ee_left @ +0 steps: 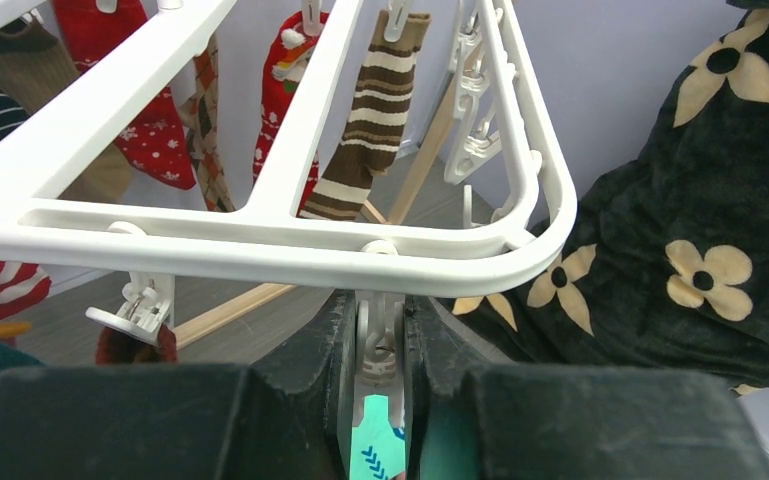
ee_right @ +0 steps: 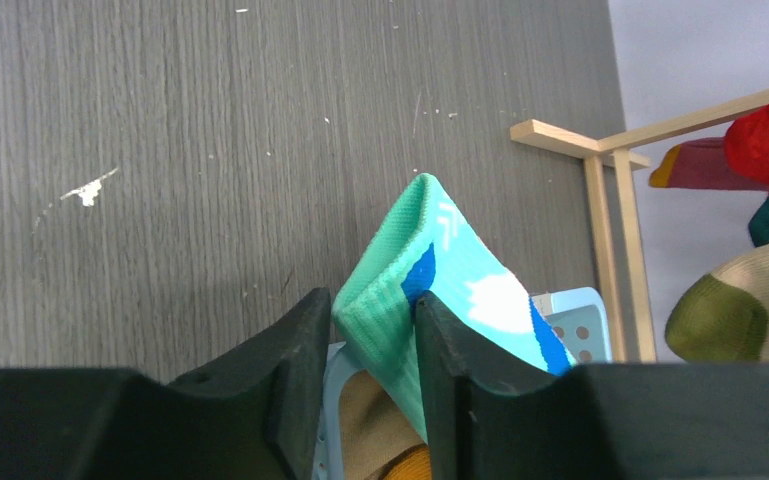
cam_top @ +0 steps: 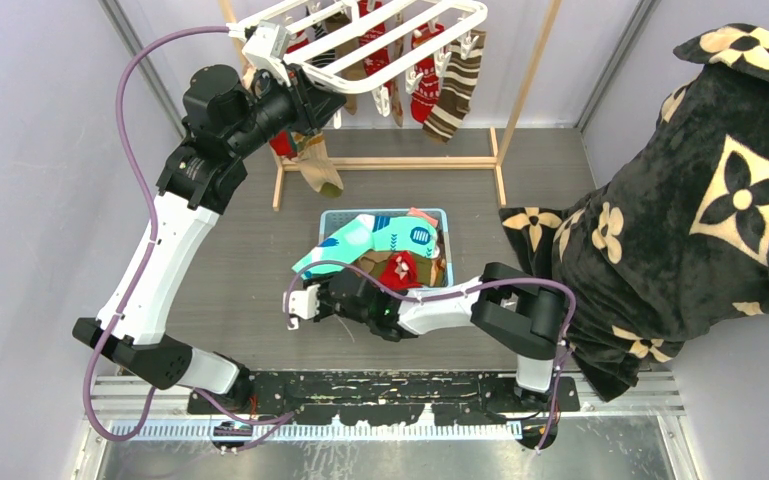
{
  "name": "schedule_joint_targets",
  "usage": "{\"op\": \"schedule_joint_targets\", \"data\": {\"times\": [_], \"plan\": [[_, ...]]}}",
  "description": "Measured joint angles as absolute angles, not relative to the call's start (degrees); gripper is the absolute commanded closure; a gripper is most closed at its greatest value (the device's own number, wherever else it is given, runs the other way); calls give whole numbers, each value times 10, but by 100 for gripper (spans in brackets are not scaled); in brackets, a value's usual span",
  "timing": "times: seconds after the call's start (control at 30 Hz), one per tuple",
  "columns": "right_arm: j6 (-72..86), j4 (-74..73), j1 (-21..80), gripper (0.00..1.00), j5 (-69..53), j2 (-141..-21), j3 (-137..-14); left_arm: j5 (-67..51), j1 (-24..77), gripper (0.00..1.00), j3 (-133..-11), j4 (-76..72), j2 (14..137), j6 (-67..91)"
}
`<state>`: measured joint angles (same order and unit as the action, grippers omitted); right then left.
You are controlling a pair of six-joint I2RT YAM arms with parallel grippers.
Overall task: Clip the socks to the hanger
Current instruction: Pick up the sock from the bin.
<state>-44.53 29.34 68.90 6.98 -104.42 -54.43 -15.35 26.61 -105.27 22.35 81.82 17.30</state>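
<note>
The white hanger [cam_top: 380,82] hangs at the top, with several socks [cam_top: 452,92] clipped under it. My left gripper [cam_top: 318,100] is raised to its near bar and is shut on a dangling white clip [ee_left: 385,350] below the hanger's rail [ee_left: 260,250]. A brown striped sock [ee_left: 375,120] and a red sock [ee_left: 160,140] hang behind. My right gripper [cam_top: 332,285] sits at the near left corner of the blue basket [cam_top: 332,215]. In the right wrist view the right gripper [ee_right: 372,300] is closing on the folded cuff of a teal sock [ee_right: 430,250]. That teal sock [cam_top: 360,240] lies across the basket.
A pale wooden frame [cam_top: 390,162] stands under the hanger. A large black floral blanket [cam_top: 700,200] fills the right side. More socks, red and brown, lie in the basket [ee_right: 580,320]. Grey walls close in left and right.
</note>
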Motion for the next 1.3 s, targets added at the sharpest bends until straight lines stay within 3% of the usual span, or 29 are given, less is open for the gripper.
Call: {"op": "schedule_joint_targets", "data": {"times": [0.17,0.3,0.73,1.07,1.3], "plan": [[-474,342,701,89,100,-1060,-532,-153,266,95,-1053,226,818,173],[-479,378,707,98,115,-1060,-528,-153,266,95,-1053,226,818,173],[-387,379,694,99,127,-961,-523,-151,266,95,-1053,230,818,175],[-108,342,521,99,71,-697,-507,-152,266,95,-1053,239,818,175],[-11,335,488,99,38,-683,-509,-154,266,96,-1053,241,818,176]]}}
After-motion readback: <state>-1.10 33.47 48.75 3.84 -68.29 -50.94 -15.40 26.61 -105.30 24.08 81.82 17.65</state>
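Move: The teal sock's near end, sticking out past the bin's left rim, sits right between the right gripper's half-open pads. From that hand the bin's middle is about 15 cm to the right, 4 cm ahead and 6 cm down, and the red sock about 17 cm right, level fore and aft and 5 cm down. From the left gripper, the sock's end lies roughly 12 cm back, 9 cm left and 38 cm below. Close the right gripper on the end of the teal sock, then lift it out fast, some 27 cm up, swinging about 14 cm right and a little forward towards the hanger clip held by the left gripper. Roll the wrist nearly 60 degrees on the way, left side rising, and keep the pinch. Hold the left gripper still on its clip at the rail. ##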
